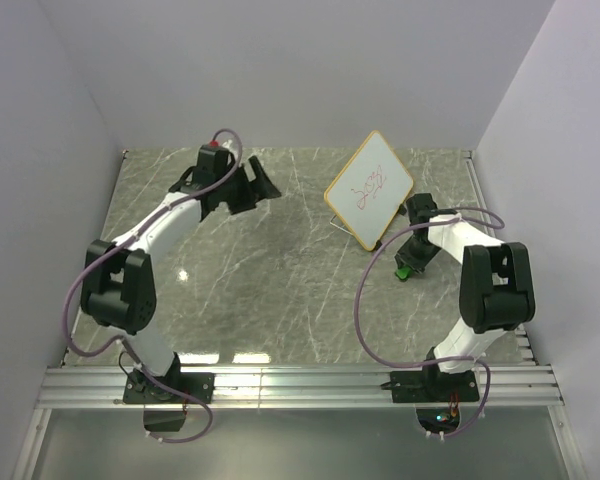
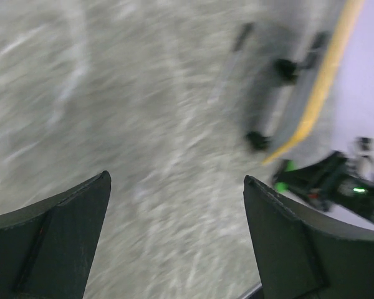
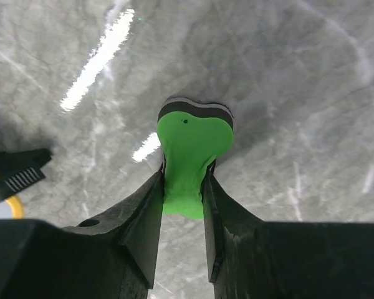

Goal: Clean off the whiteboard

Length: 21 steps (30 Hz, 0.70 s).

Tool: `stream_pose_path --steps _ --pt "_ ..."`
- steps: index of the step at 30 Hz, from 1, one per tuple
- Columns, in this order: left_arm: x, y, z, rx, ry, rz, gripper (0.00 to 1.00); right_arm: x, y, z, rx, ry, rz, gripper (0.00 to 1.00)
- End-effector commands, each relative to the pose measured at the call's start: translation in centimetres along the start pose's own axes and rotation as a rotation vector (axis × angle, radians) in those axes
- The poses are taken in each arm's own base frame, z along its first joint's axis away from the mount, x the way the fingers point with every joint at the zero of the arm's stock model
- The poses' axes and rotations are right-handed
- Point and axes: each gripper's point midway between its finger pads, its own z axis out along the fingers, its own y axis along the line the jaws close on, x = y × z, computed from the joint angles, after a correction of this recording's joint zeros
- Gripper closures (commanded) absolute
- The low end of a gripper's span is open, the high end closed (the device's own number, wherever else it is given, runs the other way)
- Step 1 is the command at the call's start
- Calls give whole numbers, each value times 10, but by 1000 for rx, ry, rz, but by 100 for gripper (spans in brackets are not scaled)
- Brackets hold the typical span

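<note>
The whiteboard, white with a tan wooden frame and red scribbles on its face, stands tilted on a thin stand at the back right of the marble table. Its back and tan edge show blurred in the left wrist view. Just right of it, low over the table, my right gripper is shut on the small green eraser, which is squeezed narrow between the fingers. My left gripper hovers open at the back left, well apart from the board, with nothing between its fingers.
Grey walls close in the table on the left, back and right. An aluminium rail runs along the near edge by the arm bases. The marble surface lies between the two arms. A corner of the board's frame shows at the right wrist view's left edge.
</note>
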Motion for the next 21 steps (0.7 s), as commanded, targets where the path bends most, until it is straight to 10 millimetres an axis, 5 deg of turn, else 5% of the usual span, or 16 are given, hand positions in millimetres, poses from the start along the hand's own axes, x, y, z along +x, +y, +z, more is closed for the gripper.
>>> stream_pose_path --steps 1,2,10,18,19,21 --pt "-27 -84 6 266 -52 58 10 -16 -5 -22 -5 -57 -16 100" --pt "-37 -105 6 310 -71 79 10 -15 -6 -26 -11 -53 -25 100" --pt "-3 -180 82 444 37 132 11 -7 -3 -68 -122 -41 -42 100" --pt "48 -188 140 443 182 158 21 -8 -9 -95 -165 -76 -58 100" --pt "53 -188 143 435 192 163 36 -8 -11 -95 -163 -80 -61 100" --pt "65 -182 152 408 225 179 51 -10 -15 -96 -157 -87 -64 100"
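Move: The whiteboard's middle lies about 31 cm to the empty left hand's right, some 5 cm farther out and roughly 8 cm lower; the board's left corner is nearer, around 24 cm right, 4 cm ahead and 3 cm down. The green eraser, already in the right hand's fingers down at the table, is some 43 cm right of the left hand, 11 cm back and 16 cm below. From the right hand the board's middle is roughly 17 cm ahead, 9 cm left and 7 cm up. Sweeping right about 23 cm in a shallow arc, the left hand rises and eases forward some 5 cm, then sinks onto the whiteboard's left corner, yawing clockwise some 20 degrees; late on its wide fingers close to about half around the edge. The right hand meanwhile raises the eraser straight up about 8 cm, drifting slightly back, its pinch kept. ##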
